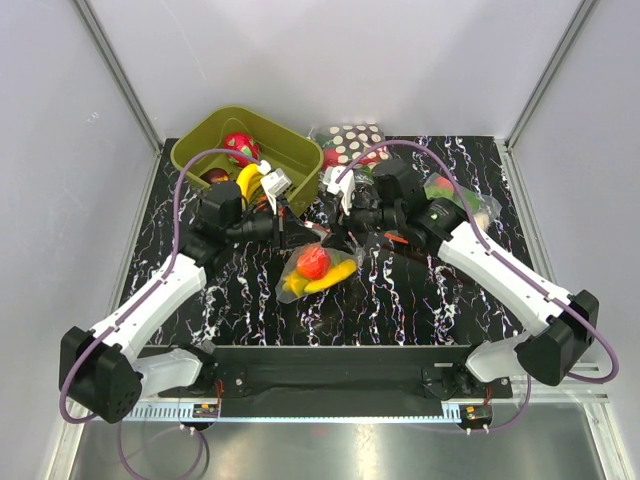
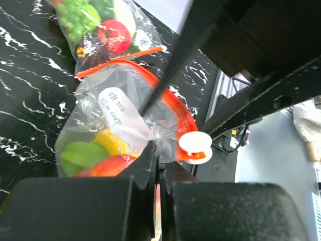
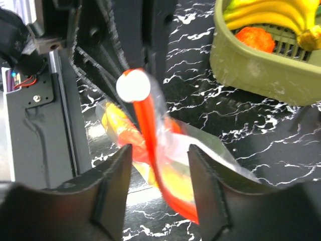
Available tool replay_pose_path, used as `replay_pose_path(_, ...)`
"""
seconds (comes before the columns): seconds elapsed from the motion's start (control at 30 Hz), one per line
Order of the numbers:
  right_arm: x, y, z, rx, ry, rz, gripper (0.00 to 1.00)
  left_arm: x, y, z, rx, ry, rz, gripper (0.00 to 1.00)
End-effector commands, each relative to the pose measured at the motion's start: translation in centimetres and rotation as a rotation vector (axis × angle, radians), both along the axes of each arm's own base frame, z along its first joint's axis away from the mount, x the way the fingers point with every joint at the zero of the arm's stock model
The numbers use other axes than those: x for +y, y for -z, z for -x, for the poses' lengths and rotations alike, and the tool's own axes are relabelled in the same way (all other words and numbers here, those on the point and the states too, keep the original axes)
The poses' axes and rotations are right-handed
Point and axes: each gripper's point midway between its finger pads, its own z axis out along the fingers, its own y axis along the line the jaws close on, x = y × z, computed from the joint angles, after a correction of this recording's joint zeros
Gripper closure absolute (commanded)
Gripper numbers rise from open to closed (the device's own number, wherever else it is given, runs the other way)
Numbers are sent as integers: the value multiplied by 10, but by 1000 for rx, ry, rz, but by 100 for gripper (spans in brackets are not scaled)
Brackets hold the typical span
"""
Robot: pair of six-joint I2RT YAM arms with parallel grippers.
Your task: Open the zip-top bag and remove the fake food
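The zip-top bag (image 1: 318,268) hangs from my left gripper over the table's middle, with the fake food inside: a red fruit (image 1: 313,262) and a yellow banana (image 1: 335,277). My left gripper (image 1: 292,238) comes in from the left. In the left wrist view it (image 2: 159,160) is shut on the bag's clear plastic (image 2: 125,115), just below the orange-red zip strip (image 2: 173,98) and beside the white slider (image 2: 195,147). My right gripper (image 1: 340,235) is open. In the right wrist view its jaws (image 3: 160,150) straddle the raised zip strip (image 3: 150,135) without pinching it, below the slider (image 3: 133,86).
An olive bin (image 1: 200,140) with bananas and red fruit stands at the back left; its wall (image 3: 251,65) is near the right gripper. A polka-dot bag (image 1: 352,140) lies at the back. A bag of green and red vegetables (image 2: 100,25) lies to the right.
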Motion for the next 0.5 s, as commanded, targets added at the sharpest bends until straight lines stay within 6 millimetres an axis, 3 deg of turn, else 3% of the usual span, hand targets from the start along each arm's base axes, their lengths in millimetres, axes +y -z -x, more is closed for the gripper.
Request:
replay_pose_path(0.0,-5,-44,-10,-123,40,-69,42,-5,-25,11,-103,90,60,100)
replay_pose_path(0.23,-2,-78,-5,-247,13,-201,40,-10,-21,21,-58,185,52,100)
replay_pose_path(0.47,10,-80,9,-219,-75,-218,44,-9,-17,22,-36,186,31,100)
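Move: The zip-top bag's mouth runs between the open right fingers. Its middle is roughly 2 cm back and 3 cm below that hand, and about 7 cm right, 2 cm back and 3 cm below the left hand, which already has one zip end. From the right hand, the red food inside lies about 6 cm back, 6 cm left and 8 cm down; the green bin is some 18 cm ahead, 25 cm left and lower. Still pinching the zip end with shut fingers, the left hand draws the bag's corner back about 2 cm, sinking slightly and turning a little clockwise. Meanwhile the right hand, open around the zip strip, lifts about 6 cm away from the bag mouth, its left-pointing fingers tilting upward some 15 degrees while they stay open. ##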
